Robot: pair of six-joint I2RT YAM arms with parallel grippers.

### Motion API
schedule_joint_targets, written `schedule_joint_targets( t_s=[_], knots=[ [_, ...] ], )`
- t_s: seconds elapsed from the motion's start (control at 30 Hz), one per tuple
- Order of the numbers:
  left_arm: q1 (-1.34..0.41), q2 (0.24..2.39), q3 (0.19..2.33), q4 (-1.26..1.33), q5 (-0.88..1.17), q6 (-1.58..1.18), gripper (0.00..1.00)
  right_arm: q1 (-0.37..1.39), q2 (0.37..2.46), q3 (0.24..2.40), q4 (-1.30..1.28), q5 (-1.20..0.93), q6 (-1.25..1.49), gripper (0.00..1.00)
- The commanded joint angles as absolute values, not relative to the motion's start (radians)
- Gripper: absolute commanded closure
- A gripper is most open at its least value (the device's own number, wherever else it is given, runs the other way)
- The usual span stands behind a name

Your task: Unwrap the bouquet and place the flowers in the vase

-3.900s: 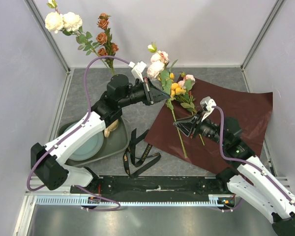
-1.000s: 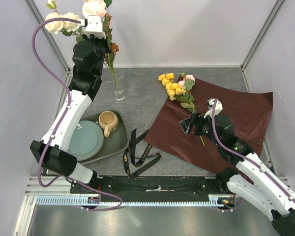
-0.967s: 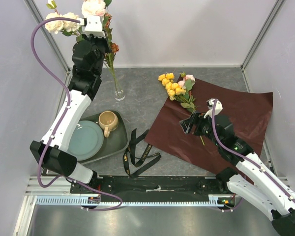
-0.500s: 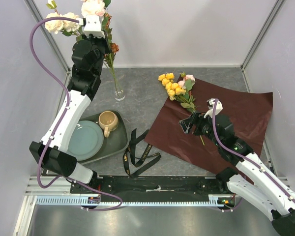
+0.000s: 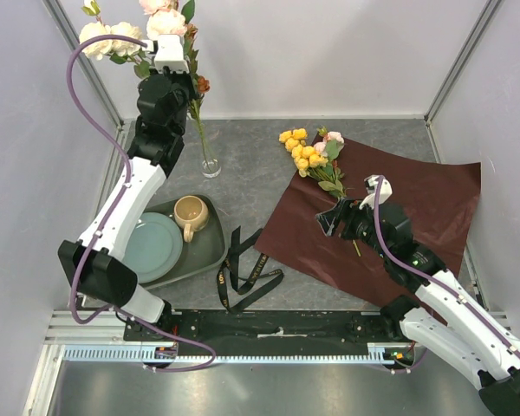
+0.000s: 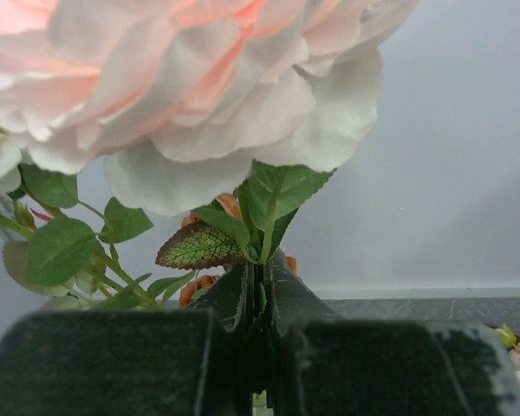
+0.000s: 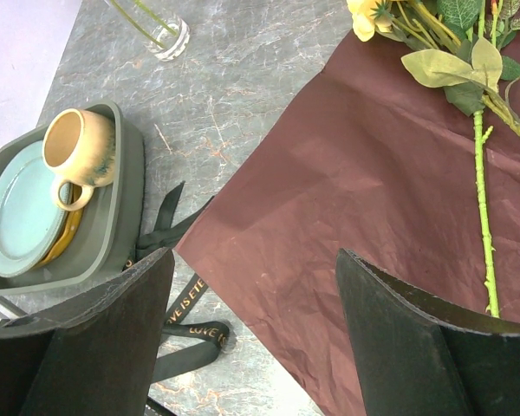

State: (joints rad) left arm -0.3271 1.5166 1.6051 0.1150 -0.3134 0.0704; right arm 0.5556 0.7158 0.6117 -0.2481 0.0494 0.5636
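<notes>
My left gripper (image 5: 172,35) is raised high at the back left, shut on the green stem (image 6: 258,290) of a pink-cream rose (image 6: 182,78). It hangs above the clear glass vase (image 5: 210,165). That vase holds white blooms (image 5: 104,36) and rust-orange blooms (image 5: 199,84). I cannot tell whether the held stem's lower end reaches the vase. A yellow and pink spray (image 5: 310,154) lies on the spread maroon paper (image 5: 416,208). My right gripper (image 5: 332,218) hovers open over the paper (image 7: 347,199), beside the spray's stem (image 7: 482,208). The vase (image 7: 160,30) shows far off.
The black ribbon (image 5: 243,270) with gold lettering lies loose in front of the paper. A grey tray (image 5: 210,247) at the left holds a teal plate (image 5: 152,247) and a tan mug (image 5: 191,212). Grey walls close in the back and sides.
My left arm has moved far to the back left and up with the rose still in its jaws. The right arm has moved a little and lower, and its gripper has opened.
</notes>
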Motion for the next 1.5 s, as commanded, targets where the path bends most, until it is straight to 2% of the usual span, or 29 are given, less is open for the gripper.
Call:
schedule_joint_targets(
  t_s=[0.0,0.7,1.47],
  knots=[
    [-0.316,1.542,1.585,0.183,-0.39,0.014,0.98,0.558,0.703,0.603,-0.213,0.046,0.577,0.18],
    [-0.308,1.56,1.431,0.212,-0.448,-0.083,0.98,0.558,0.707,0.586,-0.207,0.038,0.584,0.18],
    [-0.31,1.64,1.384,0.218,-0.508,-0.074,0.98,0.557,0.709,0.568,-0.206,0.035,0.597,0.18]
  ],
)
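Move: My left hand grips the pink roses' stem high up. The vase stands nearly below, about 6 cm ahead, level sideways, its middle some 36 cm down. The mug is around 12 cm behind my hand and 5 cm left, the yellow roses roughly 11 cm ahead and 28 cm right, both some 40 cm below. From my right hand the vase is about 31 cm ahead, 32 cm left and 10 cm lower. I lower the pink roses towards the vase with my left hand, sinking about 14 cm and easing a little forward. On the way down my wrist tips from pointing slightly up to slightly down, some 15 degrees, and swings a bit counter-clockwise. My fingers stay shut on the stem. ##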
